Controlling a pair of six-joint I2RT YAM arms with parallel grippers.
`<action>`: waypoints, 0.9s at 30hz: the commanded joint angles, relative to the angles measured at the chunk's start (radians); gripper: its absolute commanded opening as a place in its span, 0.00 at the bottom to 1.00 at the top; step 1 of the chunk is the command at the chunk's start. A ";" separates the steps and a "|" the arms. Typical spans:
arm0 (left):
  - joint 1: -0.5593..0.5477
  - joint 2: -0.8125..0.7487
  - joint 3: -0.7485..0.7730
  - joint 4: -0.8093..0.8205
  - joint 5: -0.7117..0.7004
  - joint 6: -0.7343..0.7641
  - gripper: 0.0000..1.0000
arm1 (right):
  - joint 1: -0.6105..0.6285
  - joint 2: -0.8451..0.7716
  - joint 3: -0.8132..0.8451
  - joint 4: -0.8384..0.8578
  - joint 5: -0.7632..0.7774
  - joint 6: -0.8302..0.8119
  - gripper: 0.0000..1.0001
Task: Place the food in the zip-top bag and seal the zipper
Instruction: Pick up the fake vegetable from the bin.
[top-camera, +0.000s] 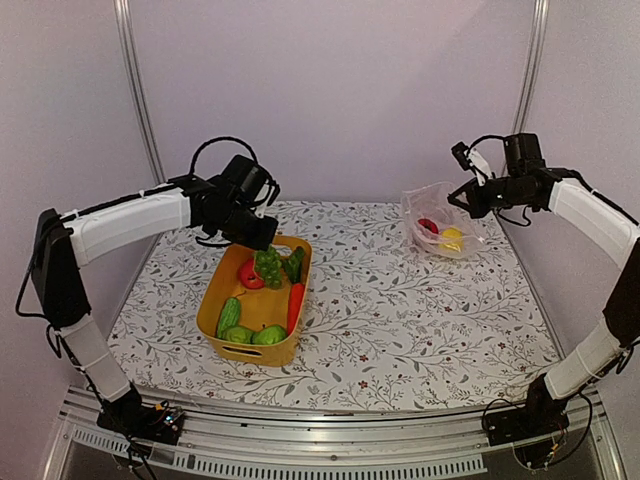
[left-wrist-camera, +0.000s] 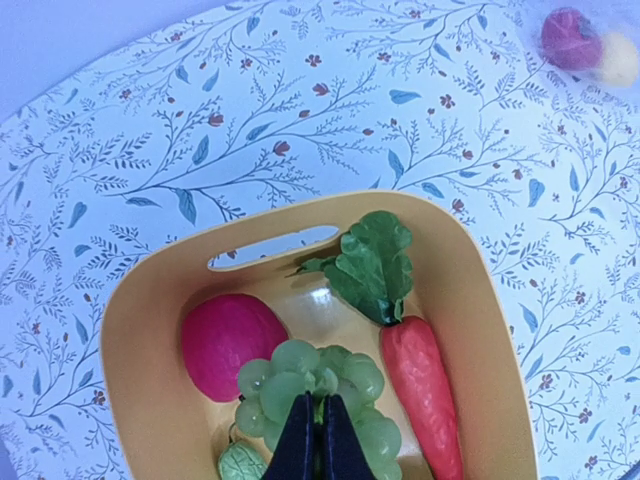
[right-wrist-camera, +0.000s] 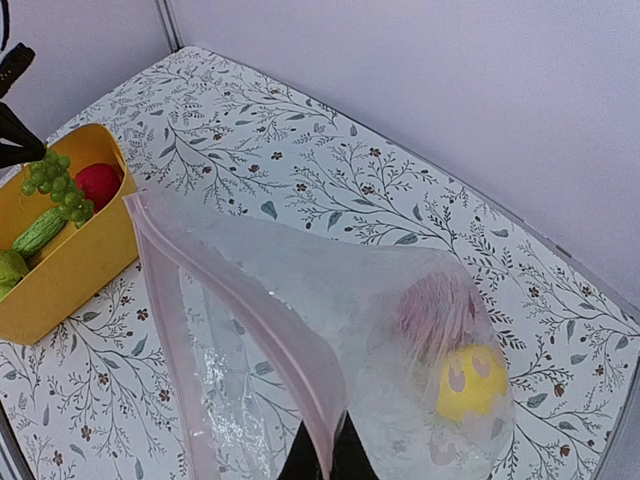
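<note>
My left gripper (left-wrist-camera: 320, 440) is shut on the green grapes (left-wrist-camera: 300, 385), holding the bunch just above the yellow basket (left-wrist-camera: 130, 330). Under it in the basket lie a red apple (left-wrist-camera: 228, 345) and an orange carrot (left-wrist-camera: 425, 385) with a green top. At the far right of the table my right gripper (right-wrist-camera: 325, 455) is shut on the pinkish zipper (right-wrist-camera: 250, 320) of the clear zip-top bag (right-wrist-camera: 330, 300). It lifts that edge so the mouth gapes toward the basket. Inside the bag sit a red fruit (right-wrist-camera: 440, 310) and a yellow lemon (right-wrist-camera: 472, 380).
In the top view the basket (top-camera: 215, 305) stands left of centre, with a cucumber (top-camera: 229, 316) and limes (top-camera: 268, 336) at its near end. The bag (top-camera: 435, 225) rests near the back right corner. Grey walls and metal posts bound the floral tablecloth.
</note>
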 joint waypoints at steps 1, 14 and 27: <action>-0.014 -0.089 -0.006 -0.012 -0.025 0.009 0.00 | 0.002 0.012 0.049 -0.045 -0.012 0.005 0.00; -0.086 -0.188 0.034 0.098 -0.029 0.016 0.00 | 0.015 0.024 0.133 -0.148 0.013 -0.012 0.00; -0.292 -0.077 0.279 0.293 0.017 0.109 0.00 | 0.038 0.026 0.141 -0.181 0.052 -0.008 0.00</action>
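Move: The left hand already holds the grapes by their top over the bin; the mouth of the zip-top bag lies roughly 45 cm to its right, about 3 cm farther out and near the same height. The red tomato sits some 6 cm left, 3 cm ahead and 14 cm below, the carrot about 7 cm right, 7 cm back and 14 cm below. From the right hand, pinching the bag's edge, that mouth is some 8 cm below and 3 cm left, level fore and aft. Upward first, nearly straight, the left hand lifts the grapes from over the bin, then keeps climbing while it swings right towards the bag and draws back a little: some 19 cm up and 11 cm right in all. Its wrist tips the fingers up and turns clockwise, grip still shut; the right hand keeps its pinch on the bag's edge, rising about 2 cm, then settling slightly. ##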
